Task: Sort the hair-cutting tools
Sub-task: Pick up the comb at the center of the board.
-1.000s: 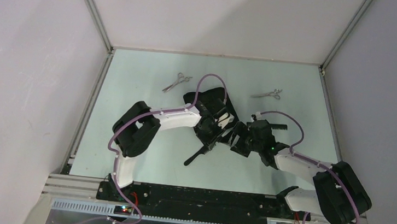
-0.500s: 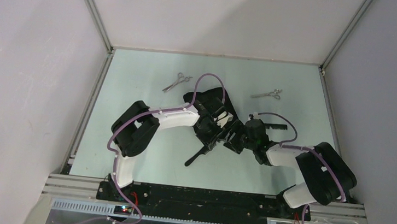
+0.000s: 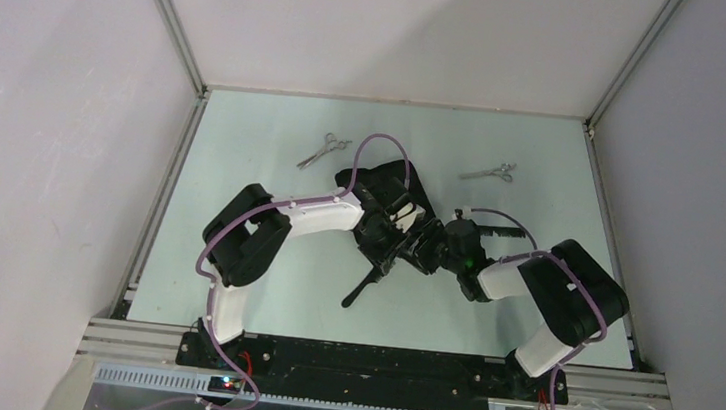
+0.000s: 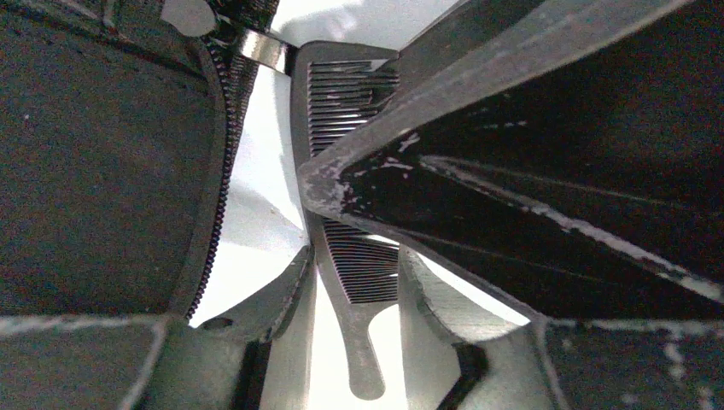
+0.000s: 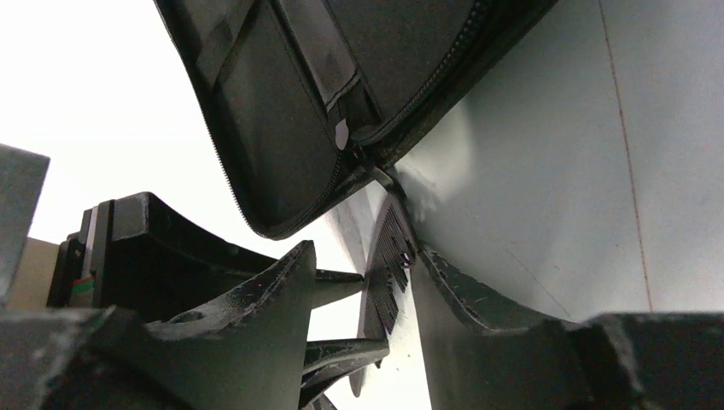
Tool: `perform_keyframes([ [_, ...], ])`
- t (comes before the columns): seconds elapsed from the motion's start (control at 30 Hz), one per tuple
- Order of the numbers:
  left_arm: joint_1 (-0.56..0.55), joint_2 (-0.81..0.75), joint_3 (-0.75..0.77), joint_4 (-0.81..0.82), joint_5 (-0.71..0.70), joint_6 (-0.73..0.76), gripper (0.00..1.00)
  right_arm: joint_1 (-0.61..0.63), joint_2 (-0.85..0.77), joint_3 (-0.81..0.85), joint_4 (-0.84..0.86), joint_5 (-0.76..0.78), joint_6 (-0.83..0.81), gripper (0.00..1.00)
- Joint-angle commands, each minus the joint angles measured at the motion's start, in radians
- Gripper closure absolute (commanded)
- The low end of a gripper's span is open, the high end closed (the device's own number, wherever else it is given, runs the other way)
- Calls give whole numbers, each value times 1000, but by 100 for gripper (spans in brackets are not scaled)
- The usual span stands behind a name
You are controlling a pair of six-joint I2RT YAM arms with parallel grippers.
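The black handled comb [image 4: 341, 111] stands between my left gripper's [image 4: 354, 290] fingers, gripped across its teeth; its handle [image 3: 359, 290] sticks out toward the near edge. My right gripper [image 5: 365, 256] straddles the same comb [image 5: 388, 256]: one finger touches it, the other stands apart, so it is open. Both grippers meet beside the black zip case [image 3: 381, 182]. One pair of silver scissors [image 3: 324, 149] lies at the back left, another [image 3: 490, 172] at the back right. The flat comb [image 3: 502, 233] is partly hidden behind my right arm.
The zip case [image 5: 282, 111] is open, its zipper edge right above the comb. The right gripper's finger [image 4: 529, 171] fills much of the left wrist view. Metal rails border the table on both sides.
My right arm has folded in to the left and brought its gripper onto the comb, its jaws narrowing. The left gripper and the comb have stayed put.
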Motion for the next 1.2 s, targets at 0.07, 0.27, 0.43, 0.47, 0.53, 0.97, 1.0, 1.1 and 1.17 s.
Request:
perform_keyframes([
  [0.07,-13,42,-54,2,28,-2,95,11,104,-39,-46,48,-1,57],
  [0.27,-14,26,-65,17,31,-11,94,13,83,-49,-51,57,-22,87],
  [0.43,-15,-41,-100,62,30,-32,78,19,10,-50,-90,61,-73,100],
  [0.47,-14,-68,-107,70,26,-37,75,20,-25,-51,-111,64,-82,100],
  [0.53,-13,-114,-124,87,37,-51,68,23,-92,-56,-155,72,-103,100],
  [0.97,24,-582,-276,219,-49,-175,33,-48,-740,-51,-492,29,-391,100],
  [1.0,28,-639,-313,239,-49,-203,32,-73,-768,-47,-499,-14,-424,100],
  [1.1,49,-778,-384,358,-38,-256,31,-119,-865,-30,-517,-125,-471,100],
  [1.17,57,-840,-421,419,-20,-285,31,-141,-896,-13,-507,-189,-500,100],
])
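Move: The comb is already pinched by the left hand, its middle roughly 1 cm back and 2 cm left of that hand, slightly below. From the right hand its middle lies about 6 cm back, 7 cm left and 1 cm down, with its head end between the open fingers. From the right hand, the black case's middle is some 8 cm ahead and 5 cm left, the straight comb about 4 cm ahead and 15 cm right, both about 2 cm lower. The right fingers sink 1.5 cm and shut on the head end of the comb while the left hand keeps its pinch; both then draw back about 2 cm. The left fingers open and let go, that hand rising some 15 cm and a little left. The right hand lifts the comb about as far, going right 6 cm as its fingertips tip up some 30 degrees. ##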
